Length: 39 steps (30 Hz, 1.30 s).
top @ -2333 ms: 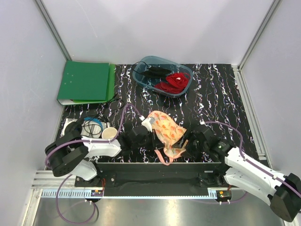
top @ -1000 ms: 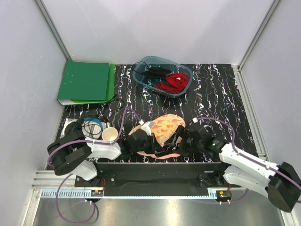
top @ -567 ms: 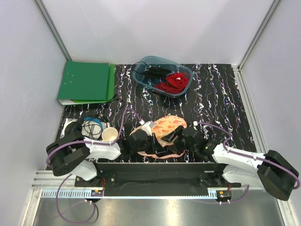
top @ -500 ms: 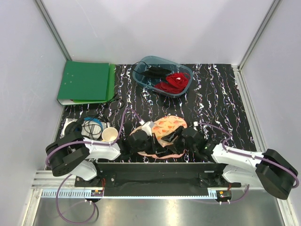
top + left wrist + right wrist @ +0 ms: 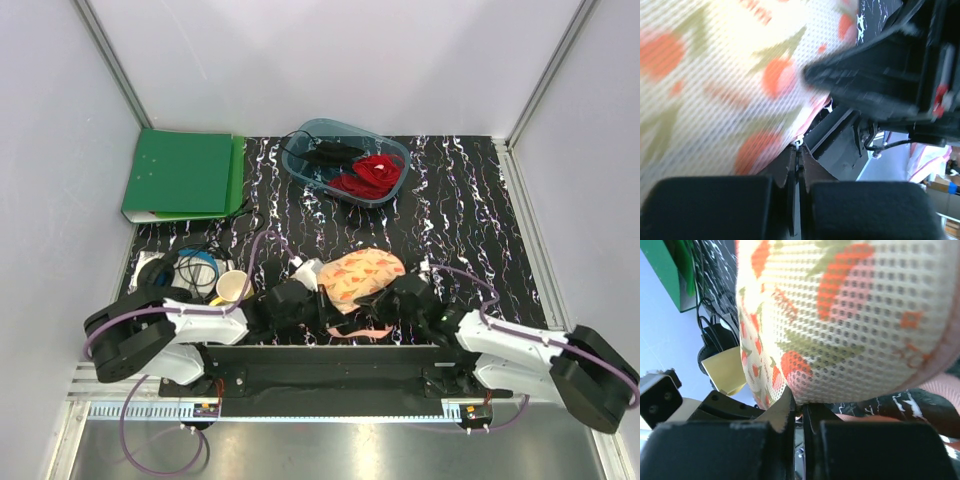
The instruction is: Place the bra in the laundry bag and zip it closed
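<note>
The laundry bag point(image 5: 366, 271) lies near the table's front edge as a peach mesh pouch with orange print, and a pink trim strip point(image 5: 364, 330) trails below it. My left gripper point(image 5: 322, 308) is at its left side. In the left wrist view this gripper point(image 5: 796, 152) is shut on the bag's edge beside a small white zip ring point(image 5: 799, 144). My right gripper point(image 5: 377, 300) sits under the bag's near right edge. In the right wrist view its jaws point(image 5: 801, 407) are shut on the bottom seam of the laundry bag point(image 5: 850, 315). The bra is hidden.
A blue-grey tub point(image 5: 392, 146) holding red and black garments stands at the back centre. A green binder point(image 5: 180, 175) lies at the back left. A paper cup point(image 5: 232, 287) and coiled cables point(image 5: 195, 268) sit behind the left arm. The right arm point(image 5: 890, 65) crosses the left wrist view.
My right gripper moved left in under the bag's near edge and went from wide open to shut. The bag settled flatter and shifted slightly right. The left gripper stayed shut.
</note>
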Tool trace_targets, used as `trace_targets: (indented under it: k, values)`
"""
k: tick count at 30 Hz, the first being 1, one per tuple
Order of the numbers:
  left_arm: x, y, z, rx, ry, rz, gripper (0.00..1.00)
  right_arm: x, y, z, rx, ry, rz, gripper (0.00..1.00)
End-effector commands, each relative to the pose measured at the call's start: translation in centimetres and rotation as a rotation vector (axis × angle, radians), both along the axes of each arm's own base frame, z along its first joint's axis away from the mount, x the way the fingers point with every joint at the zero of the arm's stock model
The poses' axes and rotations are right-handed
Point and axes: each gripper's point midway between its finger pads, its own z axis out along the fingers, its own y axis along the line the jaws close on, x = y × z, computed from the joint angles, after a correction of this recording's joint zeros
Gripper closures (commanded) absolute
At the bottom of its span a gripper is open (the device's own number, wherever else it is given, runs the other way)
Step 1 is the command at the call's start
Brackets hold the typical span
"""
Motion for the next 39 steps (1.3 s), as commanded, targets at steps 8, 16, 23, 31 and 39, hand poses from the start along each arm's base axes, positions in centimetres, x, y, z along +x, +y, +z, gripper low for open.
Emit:
trace_targets:
  k: [8, 16, 23, 31, 39]
  values:
    - [0.4, 5.1, -1.9, 0.193, -0.120, 0.042, 1.00, 4.9, -6.6, 0.8, -0.474, -0.190, 0.309, 0.96]
    - [0.7, 1.8, 0.2, 0.100, -0.116, -0.007, 1.00, 9.1, -3.3, 3.5, -0.553, -0.272, 0.556, 0.74]
    - [1.6, -1.5, 2.7, 0.032, -0.129, -0.044, 1.00, 6.4, -2.6, 3.1, -0.455, -0.073, 0.571, 0.33]
    - [1.6, -3.7, 2.4, -0.008, -0.089, -0.076, 1.00, 1.7, -4.3, 4.6, -0.427, -0.054, 0.444, 0.17]
    - [1.4, -4.0, 1.9, -0.011, -0.075, -0.085, 1.00, 1.4, -2.0, 4.4, -0.058, -0.142, 0.165, 0.18]
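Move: The laundry bag lies pinched in both hands, its middle about 5 cm straight ahead of the right hand and some 2 cm lower. From the left hand, which grips its near corner, that middle is roughly 8 cm ahead and 4 cm to the right, also about 2 cm lower. The pink strap lies about 7 cm back from the right hand, level with it sideways and some 4 cm lower. The bag's near edge, still pinched by the right hand, is drawn some 7 cm right and a little forward, then swung on forward as the wrist turns about 30 degrees counter-clockwise, its left side dipping; the fingers let go, open wide and the hand comes back, ending higher. The left hand keeps hold of the near corner, going left against the pull, then back right past its start. ##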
